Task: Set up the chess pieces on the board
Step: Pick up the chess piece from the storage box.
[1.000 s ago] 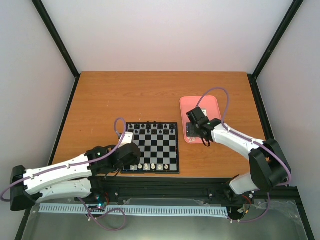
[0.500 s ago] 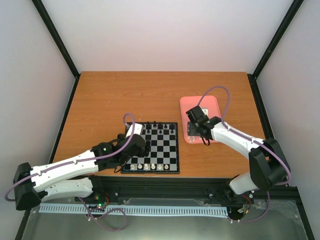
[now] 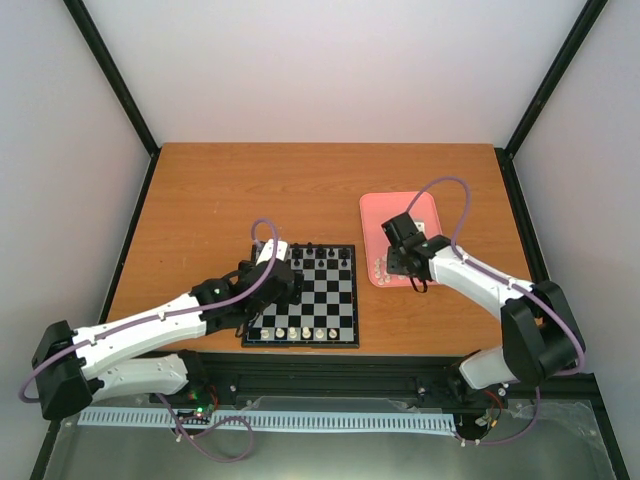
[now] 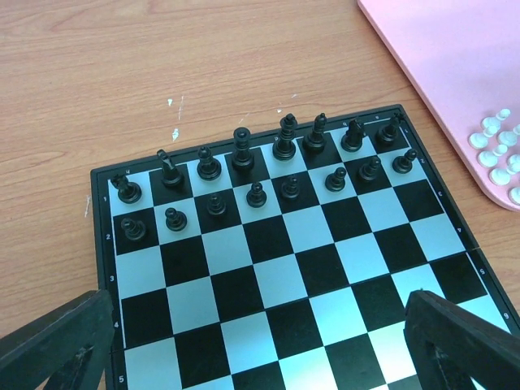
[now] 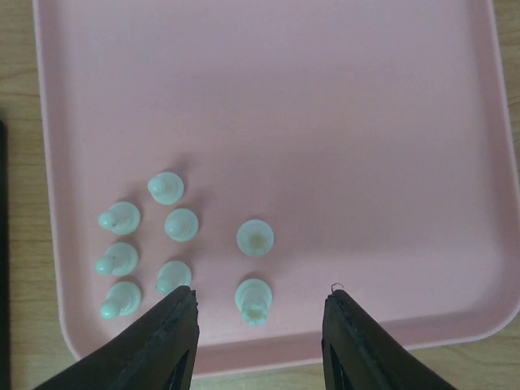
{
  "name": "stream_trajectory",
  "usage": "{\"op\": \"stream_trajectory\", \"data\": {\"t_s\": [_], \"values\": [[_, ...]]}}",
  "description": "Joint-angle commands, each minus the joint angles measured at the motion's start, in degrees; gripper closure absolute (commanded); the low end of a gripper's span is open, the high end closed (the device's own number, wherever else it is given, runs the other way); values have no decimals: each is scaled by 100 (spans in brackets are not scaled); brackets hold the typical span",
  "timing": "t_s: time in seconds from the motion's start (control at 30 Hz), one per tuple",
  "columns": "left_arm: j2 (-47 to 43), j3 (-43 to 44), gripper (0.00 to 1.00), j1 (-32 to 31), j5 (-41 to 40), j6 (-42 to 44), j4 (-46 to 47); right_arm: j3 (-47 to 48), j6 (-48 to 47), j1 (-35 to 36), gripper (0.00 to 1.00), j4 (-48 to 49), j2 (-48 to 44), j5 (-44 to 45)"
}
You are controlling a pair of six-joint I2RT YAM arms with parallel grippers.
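Note:
The board (image 3: 330,300) lies at the middle of the table's near edge. Black figures fill its two far rows (image 4: 284,146), and several cream-white chess pieces (image 3: 306,332) stand along its near row. More white chess pieces (image 5: 180,224) stand in the near-left part of the pink tray (image 5: 325,97). My left gripper (image 4: 260,353) hovers wide open above the board's bare middle squares (image 4: 276,276), holding nothing. My right gripper (image 5: 260,317) is low over the tray, its jaws apart on either side of one white piece (image 5: 254,299) without touching it.
The pink tray (image 3: 415,210) sits right of the board on the brown wooden table (image 3: 200,200). The tray's corner with white pieces (image 4: 497,150) shows at the right of the left wrist view. Black frame posts stand at the table's corners.
My left arm has swung from the board's near-left corner out over the board, and its jaws have opened wide. The right gripper's jaws have narrowed around a white piece in the tray.

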Motion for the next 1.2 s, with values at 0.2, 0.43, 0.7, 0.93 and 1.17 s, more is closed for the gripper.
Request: {"op": "stream_trajectory", "data": {"t_s": [0.2,0.43,0.7,0.93,1.17], "values": [[-158,105,0,37,22,115,-235,-246,6,-176,54,416,324,-443],[-67,90,0,37,35,164,-226,-304,23,-264,60,488,493,-483],[-64,58,0,41,29,182,-187,-405,33,-331,60,526,546,-369],[20,59,0,37,35,203,-146,-376,-85,-379,66,609,692,-414],[125,59,0,39,4,201,-136,-288,-139,-396,81,632,822,-392]]}}
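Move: The rook-like chess piece I'm after stands in the pink tray, about 7 cm below my right hand, roughly 1 cm back and 1 cm to its right. Its twin stands about 2 cm straight beyond it; the nearest pawn is some 3 cm to its left and 1 cm farther out, with another pawn 2 cm beyond that one. From my idle left hand the piece lies about 23 cm right, 5 cm ahead and well below. I sink my right hand about 5.5 cm almost straight down over the nearer rook, easing some 1 cm to my right as I go. The wrist tips a little closer to vertical, and I narrow the half-open fingers to about a quarter so their tips come down either side of the rook's head; whether they touch it can't be seen. ##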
